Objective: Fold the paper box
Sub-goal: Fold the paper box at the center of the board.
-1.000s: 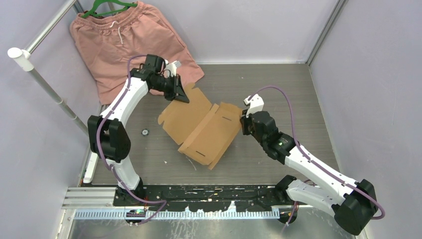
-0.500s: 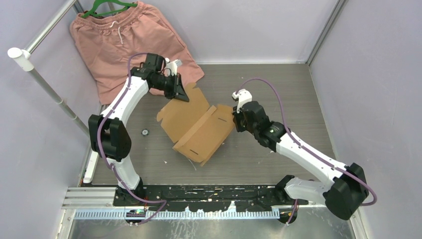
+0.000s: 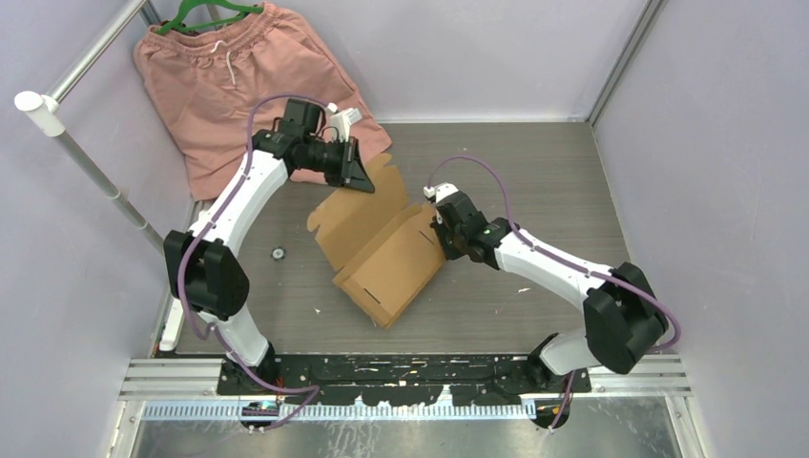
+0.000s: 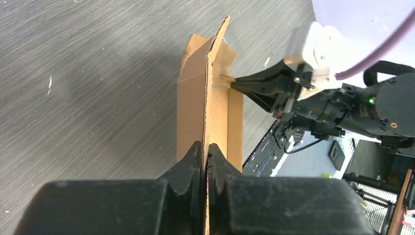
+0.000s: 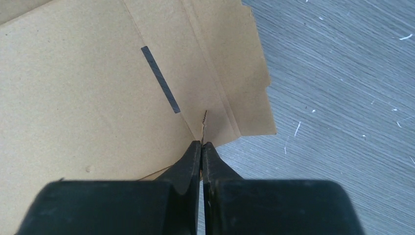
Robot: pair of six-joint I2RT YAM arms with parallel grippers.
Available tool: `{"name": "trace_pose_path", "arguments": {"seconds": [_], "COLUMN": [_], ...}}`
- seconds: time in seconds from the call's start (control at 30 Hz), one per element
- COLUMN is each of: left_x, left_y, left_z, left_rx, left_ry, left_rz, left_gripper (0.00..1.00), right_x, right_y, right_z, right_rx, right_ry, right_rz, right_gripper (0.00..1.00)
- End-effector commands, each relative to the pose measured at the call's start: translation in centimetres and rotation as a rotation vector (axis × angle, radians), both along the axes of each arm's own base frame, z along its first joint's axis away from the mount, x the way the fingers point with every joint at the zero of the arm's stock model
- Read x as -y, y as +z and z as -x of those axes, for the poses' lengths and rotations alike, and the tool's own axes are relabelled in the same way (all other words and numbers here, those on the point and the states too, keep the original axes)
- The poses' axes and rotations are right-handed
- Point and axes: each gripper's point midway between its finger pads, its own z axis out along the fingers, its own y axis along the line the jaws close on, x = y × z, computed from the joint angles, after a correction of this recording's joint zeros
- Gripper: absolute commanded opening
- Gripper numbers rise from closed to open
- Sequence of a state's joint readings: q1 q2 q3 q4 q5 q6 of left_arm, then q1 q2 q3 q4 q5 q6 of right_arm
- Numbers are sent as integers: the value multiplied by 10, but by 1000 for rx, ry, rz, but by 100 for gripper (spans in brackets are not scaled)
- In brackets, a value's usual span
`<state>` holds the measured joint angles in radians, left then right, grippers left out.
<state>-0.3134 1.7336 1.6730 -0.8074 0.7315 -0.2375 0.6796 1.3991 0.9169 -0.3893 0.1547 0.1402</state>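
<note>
The paper box (image 3: 382,250) is a brown die-cut cardboard sheet, partly creased, lying mid-table with its sides raised. My left gripper (image 3: 363,178) is shut on its far flap. In the left wrist view that flap (image 4: 215,98) runs edge-on between the closed fingertips of the left gripper (image 4: 205,147). My right gripper (image 3: 440,229) is shut on a thin upright flap edge at the sheet's right side. In the right wrist view the right gripper (image 5: 201,145) pinches that edge, beside a panel (image 5: 88,98) with a narrow dark slot (image 5: 160,78). The right gripper (image 4: 235,84) also shows in the left wrist view.
Salmon-pink shorts (image 3: 238,76) on a green hanger (image 3: 205,14) lie at the far left, just behind the left gripper. A metal pole (image 3: 86,157) slants along the left wall. A small round object (image 3: 278,254) sits left of the cardboard. Purple walls enclose the table.
The right arm swung left and away from me, carrying its side of the cardboard inward. The left gripper moved slightly right with its flap, and the sheet shifted and folded up more.
</note>
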Motion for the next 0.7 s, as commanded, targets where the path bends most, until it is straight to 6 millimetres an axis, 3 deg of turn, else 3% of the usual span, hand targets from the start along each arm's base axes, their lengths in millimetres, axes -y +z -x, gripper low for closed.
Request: {"name": "trace_pose_path", "arguments": {"seconds": [0.0, 0.67], "left_x": [16, 53], "left_y": [36, -30], "left_z": [9, 44], "left_rx": [126, 136], "left_ry": [-75, -219], "left_rz": [76, -96], "left_gripper": [6, 6], "right_x": [-28, -67], "right_y": [16, -21], "right_z": [-11, -14], "right_rx": [10, -194], "right_ry": [19, 87], "right_rz": [-94, -180], "right_gripper": [3, 8]}}
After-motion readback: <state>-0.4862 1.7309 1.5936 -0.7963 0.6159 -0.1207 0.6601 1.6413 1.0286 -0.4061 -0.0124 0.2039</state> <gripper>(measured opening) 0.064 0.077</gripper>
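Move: Below and behind the left hand, which grips the lid panel's edge, lies the paper box's tray, its middle about 10 cm back, 4 cm right and 18 cm down. The lid panel's middle is some 2 cm back, 3 cm left and 8 cm below that hand; a small round tin stands roughly level with it, 22 cm left and 24 cm below. From the right hand the tray's middle is about 3 cm back, 11 cm left and 3 cm below. Swinging the lid panel over towards the tray, the left hand keeps its pinch and goes right and back, about 4 cm each way, sinking a similar amount only in the later part, with the wrist turning some 10 degrees clockwise. The right hand keeps hold of the tray's outer right corner and carries it down about 4.5 cm and left about 3 cm, tipping its fingers steeper. ##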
